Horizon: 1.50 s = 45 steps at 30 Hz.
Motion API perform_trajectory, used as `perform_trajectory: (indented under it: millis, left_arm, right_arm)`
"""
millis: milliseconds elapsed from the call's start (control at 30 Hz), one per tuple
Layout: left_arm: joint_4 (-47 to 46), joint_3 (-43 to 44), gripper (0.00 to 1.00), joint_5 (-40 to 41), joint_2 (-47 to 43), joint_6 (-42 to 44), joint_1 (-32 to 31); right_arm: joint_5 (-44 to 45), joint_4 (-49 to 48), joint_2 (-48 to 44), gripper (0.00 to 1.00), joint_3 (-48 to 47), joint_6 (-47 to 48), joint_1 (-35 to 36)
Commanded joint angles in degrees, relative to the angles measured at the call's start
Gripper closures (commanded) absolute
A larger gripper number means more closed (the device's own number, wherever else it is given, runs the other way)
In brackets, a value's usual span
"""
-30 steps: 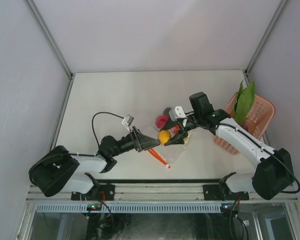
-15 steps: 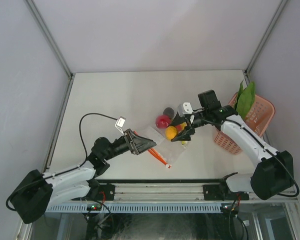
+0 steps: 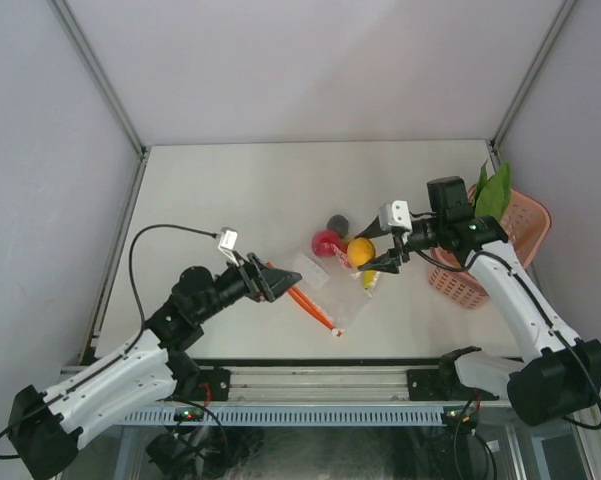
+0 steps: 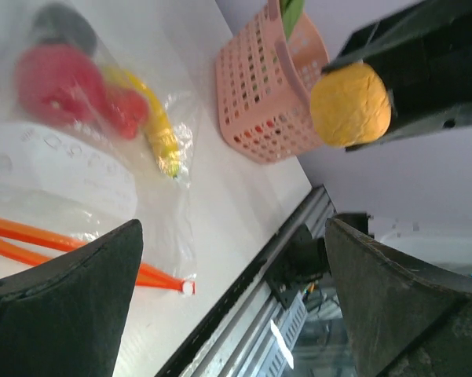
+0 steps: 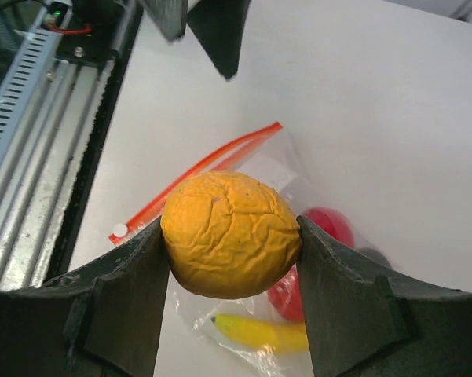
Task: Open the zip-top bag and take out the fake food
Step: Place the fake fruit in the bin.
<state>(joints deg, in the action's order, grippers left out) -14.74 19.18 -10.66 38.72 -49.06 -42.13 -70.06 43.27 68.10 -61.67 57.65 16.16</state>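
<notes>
The clear zip-top bag (image 3: 325, 290) lies flat on the table, its red-orange zipper strip (image 3: 315, 308) toward the near edge. Inside it I see a red fruit (image 3: 326, 242), a dark ball (image 3: 336, 222) and a yellow banana (image 5: 259, 332). My right gripper (image 3: 368, 256) is shut on a wrinkled orange round fruit (image 5: 230, 234), which hangs above the bag's right end. My left gripper (image 3: 277, 283) stands open and empty just left of the bag (image 4: 63, 173), near the zipper strip (image 4: 55, 236).
A pink lattice basket (image 3: 505, 255) stands at the table's right edge with a green leafy vegetable (image 3: 490, 200) sticking out of it. The table's metal front rail (image 3: 320, 382) runs close below the bag. Grey walls close in the back and sides.
My right gripper has carried the orange fruit up and to the right, away from the bag. The left gripper has drawn back a little to the left, still open.
</notes>
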Motion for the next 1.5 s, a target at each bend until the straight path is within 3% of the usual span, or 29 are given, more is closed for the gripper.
perform_trajectory:
  millis: [0,400,700,800,967,1033,1133,1467]
  left_arm:
    - [13.4,13.9,0.00,8.3,-0.4,2.2,0.6]
    - [41.0,47.8,0.00,20.3,10.1,-5.0,0.6]
    - [44.8,61.2,0.00,22.6,15.4,-2.9,0.6]
    - [45.4,64.0,0.00,22.2,17.2,-2.4,0.4]
    - [45.3,65.9,0.00,21.0,18.6,-1.7,0.4]
    - [45.0,66.1,0.00,20.6,18.7,-0.9,0.4]
    - [44.5,66.3,0.00,20.1,18.7,0.3,0.4]
    - [41.6,65.3,0.00,15.9,19.5,0.9,2.6]
  right_arm:
    - [2.1,-1.0,-4.3,0.91,-2.5,-1.5,-4.2]
    - [19.5,-10.1,-11.4,0.90,0.7,-14.5,-25.3]
    - [35.8,-14.2,-11.4,0.88,5.6,-18.6,-35.8]
    - [39.0,-14.6,-10.9,0.79,6.7,-19.2,-36.9]
    - [42.2,-15.3,-8.9,0.31,7.0,-20.1,-37.4]
    - [42.5,-15.2,-8.1,0.23,6.9,-20.4,-37.7]
    - [42.8,-15.3,-7.3,0.19,6.9,-20.5,-37.9]
    - [40.1,-15.9,-7.0,0.19,7.5,-21.4,-38.3]
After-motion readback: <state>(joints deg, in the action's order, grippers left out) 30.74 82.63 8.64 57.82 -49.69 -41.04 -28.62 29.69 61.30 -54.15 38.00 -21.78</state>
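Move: The right hand holds the fake orange; the pink bin's middle lies about 32 cm to its right, 7 cm ahead and some 14 cm below. The green leaves stand up in the bin, about 30 cm right and 14 cm ahead, slightly below the hand. In the bag, the yellow fruit is about 9 cm ahead and 2 cm right, the red ball 12 cm ahead and 7 cm left, both over 20 cm lower. From the left hand, the bin is some 47 cm right and 10 cm ahead. Rightward in a fast sweep, the right hand carries the orange nearly 30 cm and about 10 cm forward to over the bin, rising slightly, then sinking some 7 cm while the wrist swings about 75 degrees clockwise; there its fingers open and let go. The left hand, empty and still open, rises well over 20 cm and turns somewhat counter-clockwise. ##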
